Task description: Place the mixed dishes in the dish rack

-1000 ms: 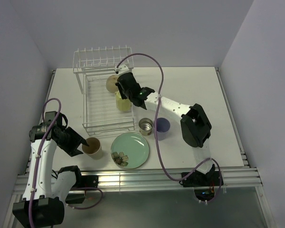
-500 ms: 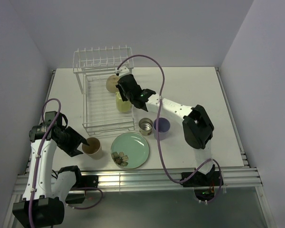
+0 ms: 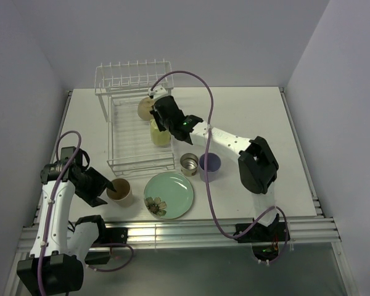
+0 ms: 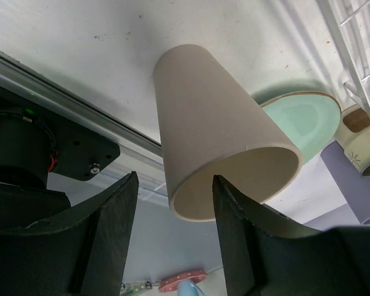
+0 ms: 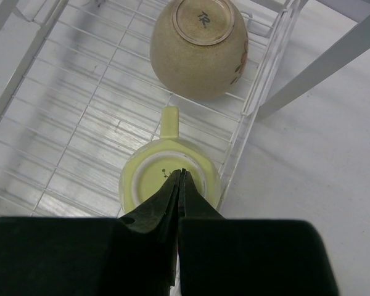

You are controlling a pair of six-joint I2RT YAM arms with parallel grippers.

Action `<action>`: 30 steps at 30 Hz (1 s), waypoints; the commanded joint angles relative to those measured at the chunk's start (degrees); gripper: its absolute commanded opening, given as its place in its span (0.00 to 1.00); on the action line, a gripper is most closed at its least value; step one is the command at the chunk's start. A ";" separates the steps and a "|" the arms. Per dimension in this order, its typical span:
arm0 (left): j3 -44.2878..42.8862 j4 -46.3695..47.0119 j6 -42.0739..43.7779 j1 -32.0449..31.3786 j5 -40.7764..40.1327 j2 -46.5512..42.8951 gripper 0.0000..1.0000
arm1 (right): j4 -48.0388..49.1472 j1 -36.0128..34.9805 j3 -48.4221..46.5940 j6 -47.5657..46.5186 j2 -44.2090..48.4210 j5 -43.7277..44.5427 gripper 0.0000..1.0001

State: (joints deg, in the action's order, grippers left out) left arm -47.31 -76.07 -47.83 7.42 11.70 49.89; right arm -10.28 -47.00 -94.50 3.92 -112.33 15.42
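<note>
The white wire dish rack (image 3: 132,132) stands at the back left. In it, upside down, are the cream bowl (image 3: 145,108) (image 5: 198,48) and the yellow-green mug (image 3: 161,134) (image 5: 145,182). My right gripper (image 3: 158,122) (image 5: 180,172) is shut and empty, its tips over the mug's base. The tan cup (image 3: 119,191) (image 4: 216,142) stands upright on the table. My left gripper (image 3: 113,184) (image 4: 174,179) is open, its fingers either side of the cup's near wall at the rim. The metal cup (image 3: 189,164), lavender cup (image 3: 210,164) and mint-green plate (image 3: 169,194) stand on the table.
The plate (image 4: 302,120), metal cup (image 4: 369,148) and lavender cup (image 4: 351,185) sit close to the right of the tan cup. The rack's raised prongs (image 3: 134,75) are at the far end. The table's front rail (image 3: 172,231) runs just in front of the tan cup.
My right gripper has moved a little toward the back left over the mug. My left arm has shifted slightly; its gripper stays at the tan cup.
</note>
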 commanded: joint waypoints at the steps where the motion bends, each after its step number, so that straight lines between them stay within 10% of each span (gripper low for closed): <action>1: 0.38 0.84 0.02 0.05 -0.98 0.65 0.57 | 1.41 -0.46 -2.71 -0.58 5.45 0.49 0.00; 8: 1.96 2.16 0.64 0.05 -1.95 2.23 0.51 | 0.79 -0.54 -0.25 2.22 14.40 0.23 0.00; 14: 1.61 3.21 0.37 0.05 -2.04 2.85 0.23 | -4.03 -1.95 1.25 4.16 21.53 -1.00 0.00; 17: 0.82 2.86 0.55 0.05 -2.21 3.02 0.00 | -11.58 -1.95 -3.04 5.48 21.64 -4.16 0.11; 22: -3.56 -0.65 1.51 0.14 -0.63 2.85 0.00 | -23.44 -2.04 -12.44 7.68 19.53 -14.00 0.56; 30: -14.65 -3.03 2.57 0.05 13.59 2.14 0.00 | -33.66 -1.95 -18.97 11.45 16.18 -22.45 0.72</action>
State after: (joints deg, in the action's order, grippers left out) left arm -58.59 -76.88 -46.89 7.42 16.91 52.71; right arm -38.28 -48.77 -111.46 13.32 -96.57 -2.22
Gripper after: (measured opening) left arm 0.056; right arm 0.713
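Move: The brown cup stands upright by the left hand's open fingers, its middle about 5 cm to the right, 2 cm ahead and 4 cm below. From there the plate lies roughly 22 cm right, 4 cm ahead, and the dish rack's middle 29 cm ahead, 9 cm right. From the right hand the cup is some 27 cm back, 16 cm left; the upturned green mug sits right under it, its middle about 6 cm down. The left hand sinks about 1.5 cm over the cup's near-left rim and shuts its fingers on the wall, one inside and one outside, then lifts the cup some 7 cm while easing 3 cm forward and tipping its fingers about 10 degrees outward. Meanwhile the right hand, closed at first, draws up and away from the green mug by almost 20 cm and back about 11 cm, opening wide as it clears the rack and turning slightly counter-clockwise, then starts to sink again. ##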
